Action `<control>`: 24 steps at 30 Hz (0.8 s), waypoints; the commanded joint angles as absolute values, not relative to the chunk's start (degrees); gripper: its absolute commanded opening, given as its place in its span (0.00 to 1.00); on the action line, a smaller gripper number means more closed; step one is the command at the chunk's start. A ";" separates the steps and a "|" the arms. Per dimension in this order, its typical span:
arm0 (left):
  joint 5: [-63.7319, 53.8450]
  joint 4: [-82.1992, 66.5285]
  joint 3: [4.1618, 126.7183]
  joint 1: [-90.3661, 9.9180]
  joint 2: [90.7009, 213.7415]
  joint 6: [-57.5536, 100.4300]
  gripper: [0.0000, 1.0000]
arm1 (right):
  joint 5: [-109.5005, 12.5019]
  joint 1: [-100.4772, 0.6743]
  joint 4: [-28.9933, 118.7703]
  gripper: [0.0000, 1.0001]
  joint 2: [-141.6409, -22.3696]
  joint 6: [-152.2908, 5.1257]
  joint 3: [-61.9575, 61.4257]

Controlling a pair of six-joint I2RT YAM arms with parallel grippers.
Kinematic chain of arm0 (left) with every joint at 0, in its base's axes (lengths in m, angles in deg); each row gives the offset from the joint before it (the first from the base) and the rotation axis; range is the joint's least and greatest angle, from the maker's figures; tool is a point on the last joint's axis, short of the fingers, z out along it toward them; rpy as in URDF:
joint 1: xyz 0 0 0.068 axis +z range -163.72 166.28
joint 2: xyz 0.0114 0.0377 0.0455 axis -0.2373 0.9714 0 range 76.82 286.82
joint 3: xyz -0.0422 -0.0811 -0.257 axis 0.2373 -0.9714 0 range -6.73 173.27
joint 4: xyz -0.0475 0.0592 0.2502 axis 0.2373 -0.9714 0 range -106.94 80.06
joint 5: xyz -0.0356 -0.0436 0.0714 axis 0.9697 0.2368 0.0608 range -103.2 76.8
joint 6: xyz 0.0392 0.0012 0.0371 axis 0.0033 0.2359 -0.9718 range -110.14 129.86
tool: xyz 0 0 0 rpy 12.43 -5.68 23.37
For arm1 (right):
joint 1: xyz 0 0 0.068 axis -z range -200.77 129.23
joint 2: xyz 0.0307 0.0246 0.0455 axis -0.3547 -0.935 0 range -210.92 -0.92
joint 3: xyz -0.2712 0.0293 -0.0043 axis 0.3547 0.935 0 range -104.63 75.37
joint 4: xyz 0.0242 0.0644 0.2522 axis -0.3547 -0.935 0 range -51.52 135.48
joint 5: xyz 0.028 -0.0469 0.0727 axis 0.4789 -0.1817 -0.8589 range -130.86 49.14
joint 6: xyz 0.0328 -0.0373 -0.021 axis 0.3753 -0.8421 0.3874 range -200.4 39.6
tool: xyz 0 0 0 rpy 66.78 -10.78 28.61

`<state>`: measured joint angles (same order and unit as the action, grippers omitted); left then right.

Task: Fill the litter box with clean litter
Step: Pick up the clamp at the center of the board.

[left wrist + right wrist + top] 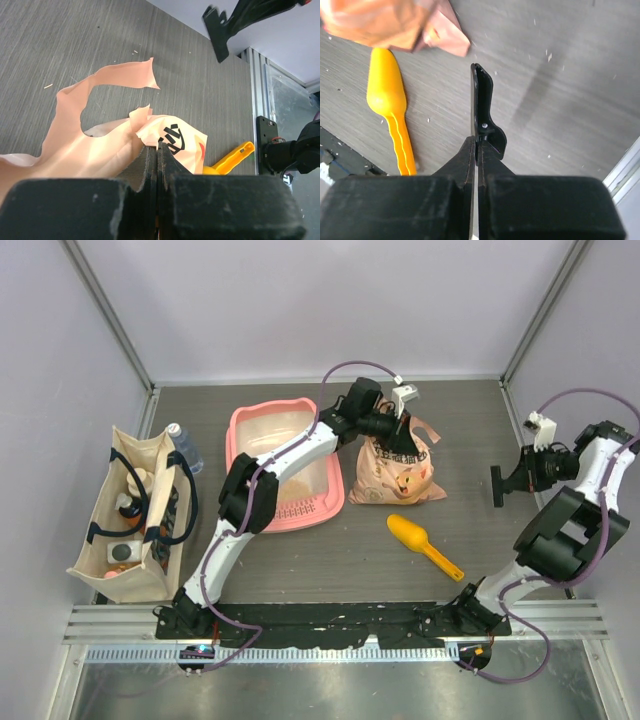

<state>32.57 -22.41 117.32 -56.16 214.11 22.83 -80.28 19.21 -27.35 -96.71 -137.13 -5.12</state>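
The pink litter box lies at the back left of the table, with my left arm stretched across it. Just right of it stands a peach bag printed with a cat. My left gripper is shut on the bag's torn top edge. Out at the right, above the table, my right gripper is shut on a flat black tool. A yellow scoop lies in front of the bag. The clean litter is out of view.
A beige tote bag holding several items stands at the left edge, with a clear bottle behind it. Pale walls enclose the table on three sides. A metal rail runs along the near edge.
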 commanded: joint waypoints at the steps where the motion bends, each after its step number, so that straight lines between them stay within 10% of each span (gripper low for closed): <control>1: 36.89 -23.39 117.46 -55.21 211.73 26.38 0.00 | -93.49 18.61 -40.65 0.01 -90.84 -148.60 -7.34; 24: 45.68 -10.74 120.80 -54.77 216.38 42.29 0.00 | -98.51 -3.46 -38.98 0.01 -94.96 -149.40 -10.14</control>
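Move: The right hand already holds the black clamp, some 12 cm above the table; the litter bag's gathered neck lies about 21 cm to its left, 9 cm ahead and 3 cm higher, still pinched between the left hand's fingers. The bag's body is roughly 22 cm left of the right hand, 3 cm ahead and 5 cm lower, and the yellow scoop lies about 16 cm left, 12 cm back and 11 cm below. Keeping its shut grip on the clamp, the right hand first rises about 6 cm, then sweeps quickly some 15 cm to the left with a slight reach forward towards the gathered neck, turning roughly 30 degrees counter-clockwise and tipping its fingers up from their downward slant, before it comes to a stop short of the left gripper. The left hand keeps the neck pinched, lifts it about 2 cm and rolls roughly 10 degrees about its own finger line. ##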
